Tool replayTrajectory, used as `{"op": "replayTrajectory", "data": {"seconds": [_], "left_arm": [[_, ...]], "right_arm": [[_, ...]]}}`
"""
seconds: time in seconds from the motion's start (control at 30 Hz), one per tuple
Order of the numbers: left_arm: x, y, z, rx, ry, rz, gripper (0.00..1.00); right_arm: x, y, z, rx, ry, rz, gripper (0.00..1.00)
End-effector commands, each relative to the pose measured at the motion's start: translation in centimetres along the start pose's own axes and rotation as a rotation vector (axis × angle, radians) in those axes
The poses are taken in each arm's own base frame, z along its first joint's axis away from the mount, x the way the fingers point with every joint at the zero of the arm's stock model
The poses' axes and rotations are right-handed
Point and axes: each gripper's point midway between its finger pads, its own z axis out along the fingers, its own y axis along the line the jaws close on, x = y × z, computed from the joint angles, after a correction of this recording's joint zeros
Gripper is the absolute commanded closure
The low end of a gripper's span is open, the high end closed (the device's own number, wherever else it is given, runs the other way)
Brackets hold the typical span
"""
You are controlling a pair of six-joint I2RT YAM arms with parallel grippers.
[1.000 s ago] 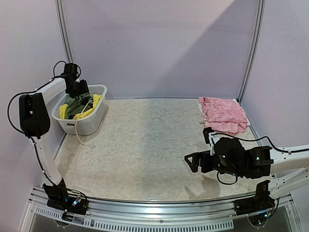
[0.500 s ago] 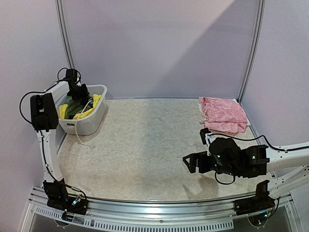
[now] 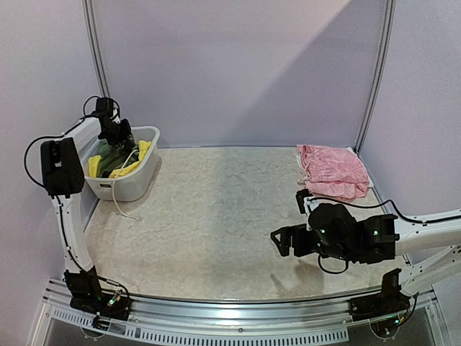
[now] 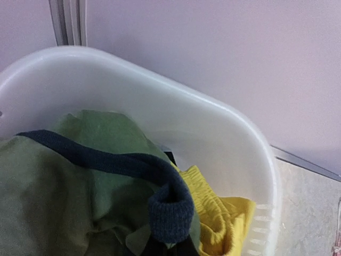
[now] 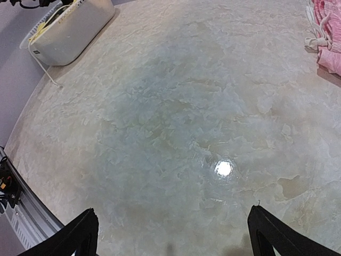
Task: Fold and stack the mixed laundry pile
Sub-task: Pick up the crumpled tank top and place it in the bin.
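Observation:
The mixed laundry pile lies in a white slotted basket (image 3: 138, 186) (image 4: 213, 109) at the far left: an olive-green tank top (image 3: 110, 160) (image 4: 80, 181) with a dark blue ribbed edge (image 4: 169, 213), and yellow shorts (image 3: 138, 160) (image 4: 226, 218). My left gripper (image 3: 119, 138) (image 4: 170, 248) reaches down into the basket and is shut on the tank top at that blue edge, which curls over the jaws and hides them. A folded pink garment (image 3: 333, 171) (image 5: 327, 37) rests at the far right. My right gripper (image 3: 290, 221) (image 5: 176, 240) hovers open over bare table, holding nothing.
A white drawstring (image 3: 119, 203) (image 5: 48, 69) hangs out of the basket onto the table. Lilac walls close in the back and sides. The basket (image 5: 69, 26) sits in the left back corner against the wall.
My left gripper has shut on the tank top's blue edge inside the basket, and its arm has shifted a little. The right arm has drifted slightly left, still open.

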Motion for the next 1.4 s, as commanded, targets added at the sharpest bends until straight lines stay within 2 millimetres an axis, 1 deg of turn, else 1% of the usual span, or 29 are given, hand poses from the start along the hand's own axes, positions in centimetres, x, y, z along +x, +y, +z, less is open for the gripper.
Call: {"op": "replayTrajectory", "data": {"seconds": [0.0,0.07,0.23,0.43,0.47,0.5,0.6,0.67,0.8,0.93,1.0,1.17,1.23,1.3,1.37], "left_arm": [[-4.9,-4.3,-7.3,0.075,-0.168,0.015,1.00],[-5.7,-5.2,-9.6,0.094,-0.207,0.015,1.00],[-6.7,-7.3,-14.7,0.134,-0.279,0.013,1.00],[-7.1,-10.3,-21.2,0.193,-0.373,0.030,1.00],[-6.8,-11.2,-22.2,0.209,-0.384,0.041,1.00],[-7.0,-12.0,-24.0,0.223,-0.411,0.052,1.00],[-6.7,-14.2,-27.5,0.258,-0.458,0.089,1.00],[-6.3,-15.7,-29.8,0.276,-0.488,0.119,1.00],[-5.2,-18.2,-33.2,0.315,-0.529,0.170,1.00],[-4.2,-20.9,-36.3,0.422,-0.543,0.213,1.00],[-3.5,-22.7,-38.1,0.498,-0.537,0.245,1.00],[-2.1,-27.0,-44.0,0.689,-0.583,0.304,1.00],[-1.2,-29.3,-46.7,0.795,-0.586,0.328,1.00],[-0.2,-31.8,-50.0,0.938,-0.581,0.369,1.00],[1.1,-33.7,-52.3,1.035,-0.571,0.406,1.00]], "right_arm": [[-0.6,0.6,0.0,0.000,-0.017,-0.006,0.01],[-0.9,0.7,-0.2,-0.011,-0.022,-0.001,0.01],[-1.6,1.1,-0.7,-0.028,-0.038,-0.005,0.01],[-2.3,1.1,-1.5,-0.037,-0.056,-0.009,0.01],[-2.4,1.1,-1.7,-0.037,-0.060,-0.009,0.01],[-2.4,1.0,-1.8,-0.036,-0.062,-0.010,0.01],[-2.7,0.7,-2.3,-0.032,-0.074,-0.007,0.01],[-2.9,0.4,-2.6,-0.028,-0.086,-0.005,0.01],[-3.4,-0.1,-3.4,-0.029,-0.109,0.003,0.01],[-3.8,-0.7,-4.3,-0.024,-0.129,0.009,0.01],[-4.0,-1.1,-4.8,-0.017,-0.141,0.016,0.01],[-4.9,-2.3,-6.4,0.005,-0.184,0.030,0.01],[-5.6,-2.7,-7.2,0.007,-0.211,0.035,0.01],[-6.3,-2.9,-8.1,0.003,-0.240,0.043,0.01],[-6.9,-3.1,-8.8,0.001,-0.260,0.045,0.01]]}}
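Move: The left gripper, already shut on the green tank top's navy edge in the bin, has the bin's middle some 5 cm back, 2 cm to its left and 9 cm below. The yellow cloth lies about 7 cm back and 6 cm right of the gripper. The bare middle of the table is roughly 26 cm back, 44 cm right and 17 cm below; from the right gripper it is about 17 cm ahead, 12 cm left and 14 cm below. Keep the left fingers shut on the tank top's navy edge and haul it steeply up out of the bin, about 37 cm, while drawing back and to the right over the bare table. Tip the fingers up some 40 degrees and swing them clockwise on the way. Raise the open, empty right gripper a little too, easing it right. ##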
